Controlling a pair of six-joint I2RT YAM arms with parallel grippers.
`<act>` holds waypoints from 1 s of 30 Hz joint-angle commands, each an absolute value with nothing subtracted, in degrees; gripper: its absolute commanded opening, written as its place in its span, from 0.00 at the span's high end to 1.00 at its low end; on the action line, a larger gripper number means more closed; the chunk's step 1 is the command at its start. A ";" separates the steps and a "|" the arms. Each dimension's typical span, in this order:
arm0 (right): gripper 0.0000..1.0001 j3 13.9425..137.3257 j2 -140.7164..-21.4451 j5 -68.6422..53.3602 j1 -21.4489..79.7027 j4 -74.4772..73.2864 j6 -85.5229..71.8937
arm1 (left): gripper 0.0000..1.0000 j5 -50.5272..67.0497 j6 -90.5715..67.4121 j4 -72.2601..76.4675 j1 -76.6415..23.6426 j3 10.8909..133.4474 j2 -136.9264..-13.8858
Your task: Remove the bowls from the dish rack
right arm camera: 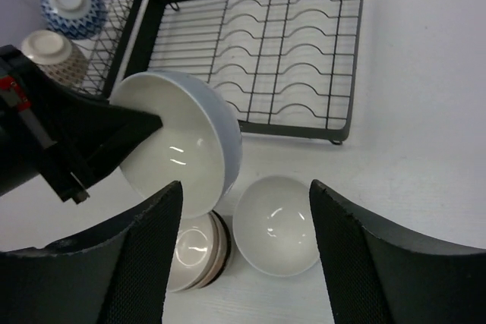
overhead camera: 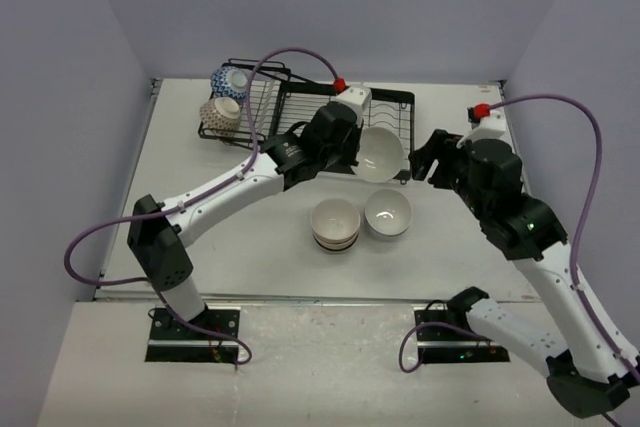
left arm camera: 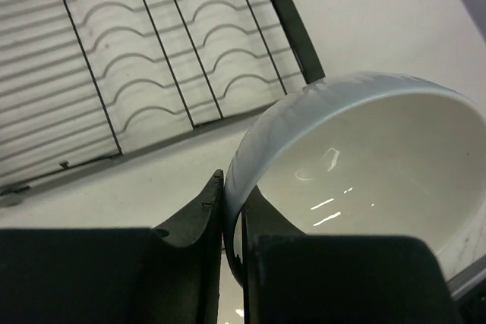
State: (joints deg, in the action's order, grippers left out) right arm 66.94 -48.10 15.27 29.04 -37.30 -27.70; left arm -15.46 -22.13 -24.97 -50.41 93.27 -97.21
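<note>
My left gripper (overhead camera: 352,153) (left arm camera: 233,210) is shut on the rim of a plain white bowl (overhead camera: 381,152) (left arm camera: 364,157) (right arm camera: 182,142), held tilted in the air just in front of the dish rack (overhead camera: 340,107) (right arm camera: 266,51). The rack's large framed section shows no bowls. Its small angled section holds a blue-and-white bowl (overhead camera: 229,79) (right arm camera: 70,7) and a cream bowl (overhead camera: 222,115) (right arm camera: 49,52). On the table sit a stack of brown-banded bowls (overhead camera: 335,224) (right arm camera: 199,252) and a white bowl (overhead camera: 387,213) (right arm camera: 275,225). My right gripper (overhead camera: 432,159) (right arm camera: 245,187) hovers open above them, holding nothing.
The white table (overhead camera: 250,237) ends at grey walls on the left, back and right. The right arm's body (overhead camera: 520,222) reaches in from the near right. A purple cable (overhead camera: 290,55) arches over the rack.
</note>
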 commanded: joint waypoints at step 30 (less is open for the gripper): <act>1.00 63.82 -63.81 8.36 26.03 -45.61 -24.87 | 0.00 -27.85 -24.79 -22.49 -50.80 75.71 -70.52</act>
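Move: Hanging by its left rim from the left hand's shut fingers, the white bowl has its middle about 6 cm to that hand's right. From the right hand, open and empty, the bowl's middle is roughly 10 cm to the left, 6 cm ahead and 6 cm lower. Down on the table, some 28 cm below the right hand, the single bowl stands about 8 cm ahead and 3 cm left, the bowl stack 6 cm ahead and 16 cm left. Sinking about 8 cm while reaching some 4 cm forward and 3 cm left, the right hand tips its fingers down and pinches the bowl's right rim. The left hand dips slightly and keeps its grip nearly still until then, opens wide, and draws away left and up; the right lowers the held bowl further, easing back, towards the single bowl on the table. ##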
